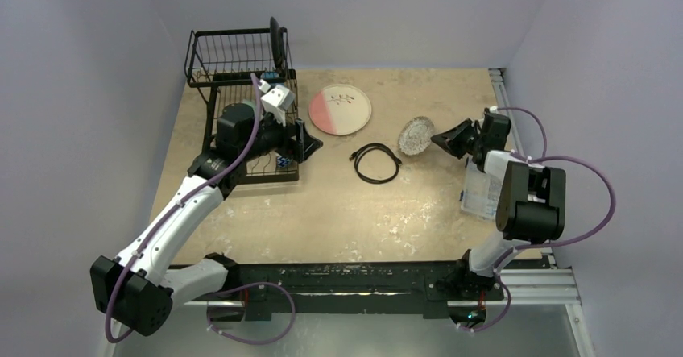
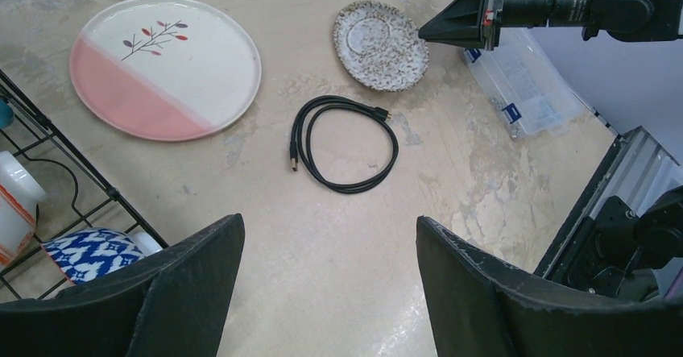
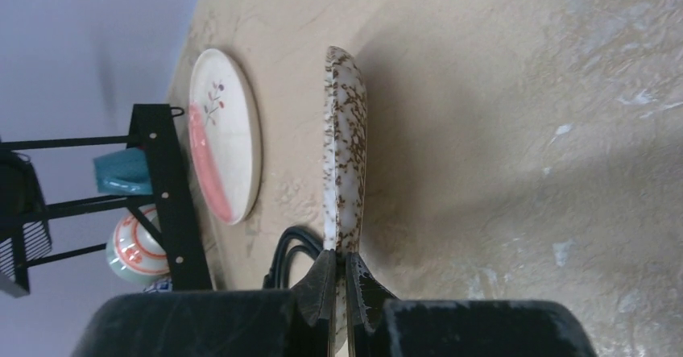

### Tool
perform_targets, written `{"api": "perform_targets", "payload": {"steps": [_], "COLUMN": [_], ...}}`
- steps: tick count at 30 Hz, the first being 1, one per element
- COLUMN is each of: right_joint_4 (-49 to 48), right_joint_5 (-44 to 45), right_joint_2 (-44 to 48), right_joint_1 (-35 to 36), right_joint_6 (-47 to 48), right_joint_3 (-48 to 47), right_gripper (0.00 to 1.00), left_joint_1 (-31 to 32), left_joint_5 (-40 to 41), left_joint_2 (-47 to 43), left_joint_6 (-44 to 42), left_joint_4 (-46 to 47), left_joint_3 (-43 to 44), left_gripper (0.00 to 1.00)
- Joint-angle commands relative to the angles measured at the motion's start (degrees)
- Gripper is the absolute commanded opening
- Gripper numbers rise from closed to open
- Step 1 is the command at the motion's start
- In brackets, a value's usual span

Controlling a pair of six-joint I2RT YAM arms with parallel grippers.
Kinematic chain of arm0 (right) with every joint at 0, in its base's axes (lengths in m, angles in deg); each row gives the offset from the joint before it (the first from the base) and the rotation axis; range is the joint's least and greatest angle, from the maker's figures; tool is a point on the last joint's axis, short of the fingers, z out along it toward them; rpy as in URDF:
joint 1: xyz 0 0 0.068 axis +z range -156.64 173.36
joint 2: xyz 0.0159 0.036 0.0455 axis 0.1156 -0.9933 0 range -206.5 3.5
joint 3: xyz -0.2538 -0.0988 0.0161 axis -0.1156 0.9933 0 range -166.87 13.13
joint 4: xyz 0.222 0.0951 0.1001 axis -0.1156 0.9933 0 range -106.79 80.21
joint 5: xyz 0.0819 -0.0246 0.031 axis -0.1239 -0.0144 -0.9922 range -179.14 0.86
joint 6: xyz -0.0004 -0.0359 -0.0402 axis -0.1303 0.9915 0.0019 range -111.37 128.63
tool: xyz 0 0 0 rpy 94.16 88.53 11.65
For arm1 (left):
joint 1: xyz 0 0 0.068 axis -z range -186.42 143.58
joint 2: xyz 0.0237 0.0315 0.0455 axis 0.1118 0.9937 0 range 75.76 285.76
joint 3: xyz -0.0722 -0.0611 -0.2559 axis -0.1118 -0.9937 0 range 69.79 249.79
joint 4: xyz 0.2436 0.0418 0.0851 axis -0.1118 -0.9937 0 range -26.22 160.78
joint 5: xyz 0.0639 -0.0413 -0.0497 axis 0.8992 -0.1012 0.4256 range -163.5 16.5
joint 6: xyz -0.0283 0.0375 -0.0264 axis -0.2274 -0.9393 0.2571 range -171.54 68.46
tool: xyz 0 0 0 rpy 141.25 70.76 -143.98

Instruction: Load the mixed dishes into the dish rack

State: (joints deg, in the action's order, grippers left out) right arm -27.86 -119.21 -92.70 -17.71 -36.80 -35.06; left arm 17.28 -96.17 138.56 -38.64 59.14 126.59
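My right gripper (image 1: 440,139) is shut on the rim of the speckled grey small plate (image 1: 416,134), which it holds tilted just over the table. Seen edge-on in the right wrist view, the small plate (image 3: 345,155) runs up from my right gripper (image 3: 339,264). The pink-and-white large plate (image 1: 340,109) lies flat beside the dish rack (image 1: 242,59). A black plate (image 1: 276,39) stands upright in the rack. My left gripper (image 2: 330,236) hangs open and empty at the rack's right edge. A red-patterned bowl (image 3: 133,248) sits in the rack.
A black coiled cable (image 1: 378,163) lies between the two plates. A clear plastic parts box (image 1: 482,194) sits at the right edge under my right arm. A teal dish (image 3: 122,172) and a blue-and-white patterned piece (image 2: 88,252) rest in the rack.
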Motion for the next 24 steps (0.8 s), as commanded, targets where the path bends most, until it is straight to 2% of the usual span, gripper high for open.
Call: {"api": "perform_targets", "payload": {"steps": [1,12,19,20,22,24], "right_joint_4": [-5.3,-5.3,4.6,5.9,6.6,5.6], "right_joint_5": [-5.0,-4.8,4.2,5.9,7.3,7.2], "right_joint_2": [3.6,7.1,5.1,4.4,2.6,0.4], "right_joint_1": [-0.5,-0.6,-0.4,-0.4,-0.4,-0.4], "right_joint_6": [-3.2,-3.2,8.5,10.3,12.5,13.2], "right_joint_3": [1.3,6.8,3.2,2.1,0.9,0.4], "right_gripper": [0.0,0.0,0.0,0.07,0.33,0.47], "left_joint_1": [0.4,2.3,2.8,2.8,3.0,3.1], "left_joint_5": [-1.1,-0.8,-0.7,-0.7,-0.8,-0.8], "left_joint_2": [0.2,0.7,0.8,0.9,0.8,0.9], "left_joint_6": [0.0,-2.1,-2.2,-2.2,-2.1,-2.2], "left_joint_4": [1.6,0.7,0.5,0.5,0.4,0.4], "left_joint_3": [2.5,2.8,3.0,3.0,3.0,3.0], "left_gripper": [0.77,0.76,0.77,0.77,0.77,0.77]}}
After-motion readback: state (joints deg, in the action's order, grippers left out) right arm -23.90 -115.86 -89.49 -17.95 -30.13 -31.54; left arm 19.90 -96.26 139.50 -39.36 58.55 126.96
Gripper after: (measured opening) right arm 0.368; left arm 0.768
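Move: The right hand already has the speckled plate by its rim, raised and tilted; the plate's middle is about 4 cm ahead, 4 cm to the left and 3 cm below. From this hand the coiled cable lies some 15 cm left and 5 cm back, the pink-and-white plate 28 cm left and 15 cm ahead, and the parts box 16 cm right and 15 cm back, all about 5 cm lower. From the left hand the speckled plate is roughly 19 cm ahead, 30 cm right and 21 cm below. Back towards its base the right hand draws about 3 cm, rising a centimetre and edging left at first with the speckled plate's rim between its shut fingers. It then sinks some 3 cm towards the table and eases right, the wrist rolling about 10 degrees so the hand's left side drops, while the fingers open part way, clear of the plate by the end. ##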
